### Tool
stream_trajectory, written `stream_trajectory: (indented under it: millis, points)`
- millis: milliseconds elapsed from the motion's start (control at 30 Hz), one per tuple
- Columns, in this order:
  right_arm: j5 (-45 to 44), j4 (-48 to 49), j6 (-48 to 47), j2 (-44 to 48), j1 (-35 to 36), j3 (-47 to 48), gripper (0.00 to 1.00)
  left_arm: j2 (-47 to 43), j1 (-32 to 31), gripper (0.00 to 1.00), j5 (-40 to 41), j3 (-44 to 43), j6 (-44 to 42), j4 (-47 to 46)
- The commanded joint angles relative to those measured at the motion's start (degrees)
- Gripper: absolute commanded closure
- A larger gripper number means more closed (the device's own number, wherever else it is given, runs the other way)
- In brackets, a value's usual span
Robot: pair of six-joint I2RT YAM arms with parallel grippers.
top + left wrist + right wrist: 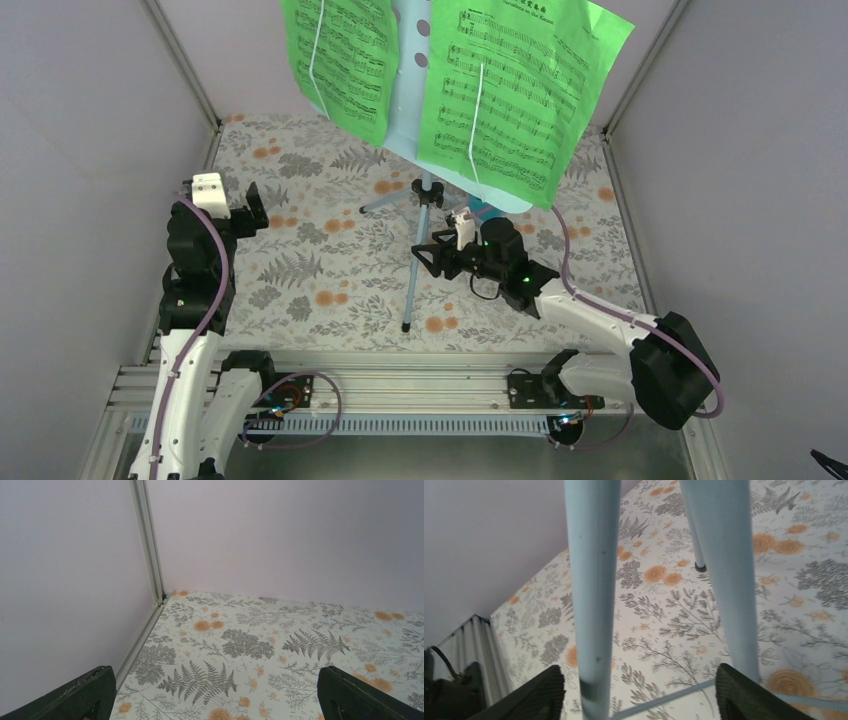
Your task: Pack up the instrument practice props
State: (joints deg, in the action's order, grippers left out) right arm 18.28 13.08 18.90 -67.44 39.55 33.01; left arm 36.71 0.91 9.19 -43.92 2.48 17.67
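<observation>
The pale blue tripod music stand (418, 255) stands mid-table, its hole-punched desk (410, 90) carrying two bright green sheet-music pages (340, 60) (510, 90). A bit of the blue metronome (484, 211) shows under the right page's lower edge. My right gripper (425, 258) reaches in from the right at the stand's lower pole. In the right wrist view one pale blue tube (591, 580) runs between the open fingers of the right gripper (639, 692), with gaps on both sides, and a second tube (724, 555) passes by the right finger. My left gripper (252, 208) hangs open and empty over the left of the table (215, 695).
Grey walls close the floral-patterned table (330, 270) on the left, back and right, with a metal corner post (150, 555) near the left gripper. The stand's legs spread to rubber feet (700, 567) (406, 326). A thin brace (664, 700) crosses below the right gripper.
</observation>
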Motion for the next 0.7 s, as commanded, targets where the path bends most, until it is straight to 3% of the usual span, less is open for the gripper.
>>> stream_trajectory:
  millis: [0,267,467,667]
  points:
    - [-2.97,2.04,-0.35,-2.52,2.25,3.34,0.35,-0.58,0.24,0.0,-0.85,0.24,-0.33,-0.9]
    - [-11.39,1.38,1.17,-5.13,6.06,6.27,0.61,-0.72,0.24,0.0,-1.07,0.24,-0.26,-0.95]
    - [-12.32,2.93,4.82,-7.16,6.72,7.4,0.84,-0.94,0.24,0.0,-1.34,0.24,-0.2,-0.94]
    - [-11.93,5.39,7.86,-10.28,6.94,9.1,0.96,-1.13,0.24,0.0,-1.43,0.28,-0.05,-0.81]
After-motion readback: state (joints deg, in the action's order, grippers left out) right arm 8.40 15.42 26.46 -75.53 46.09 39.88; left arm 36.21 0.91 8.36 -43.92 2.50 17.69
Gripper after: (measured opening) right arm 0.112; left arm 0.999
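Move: The music stand's near leg, at gripping height, is roughly 2 cm to the right hand's left and 1 cm ahead, already between the half-spread fingers. The stand's black hub is some 9 cm ahead and about 8 cm above this hand; the leg's foot is about 12 cm back, 4 cm left and 14 cm lower. The blue container lies 10 cm ahead, 11 cm right, well below. From the left hand, the gripping spot is about 32 cm right, 8 cm back and 12 cm lower. Bring the right gripper about 4 cm left and a little forward onto the stand's near leg, letting it rise slightly. Close the fingers steadily as it travels, from about three-quarters open to nearly shut, until they pinch the tube, turning the wrist some 5 degrees clockwise late in the move. ##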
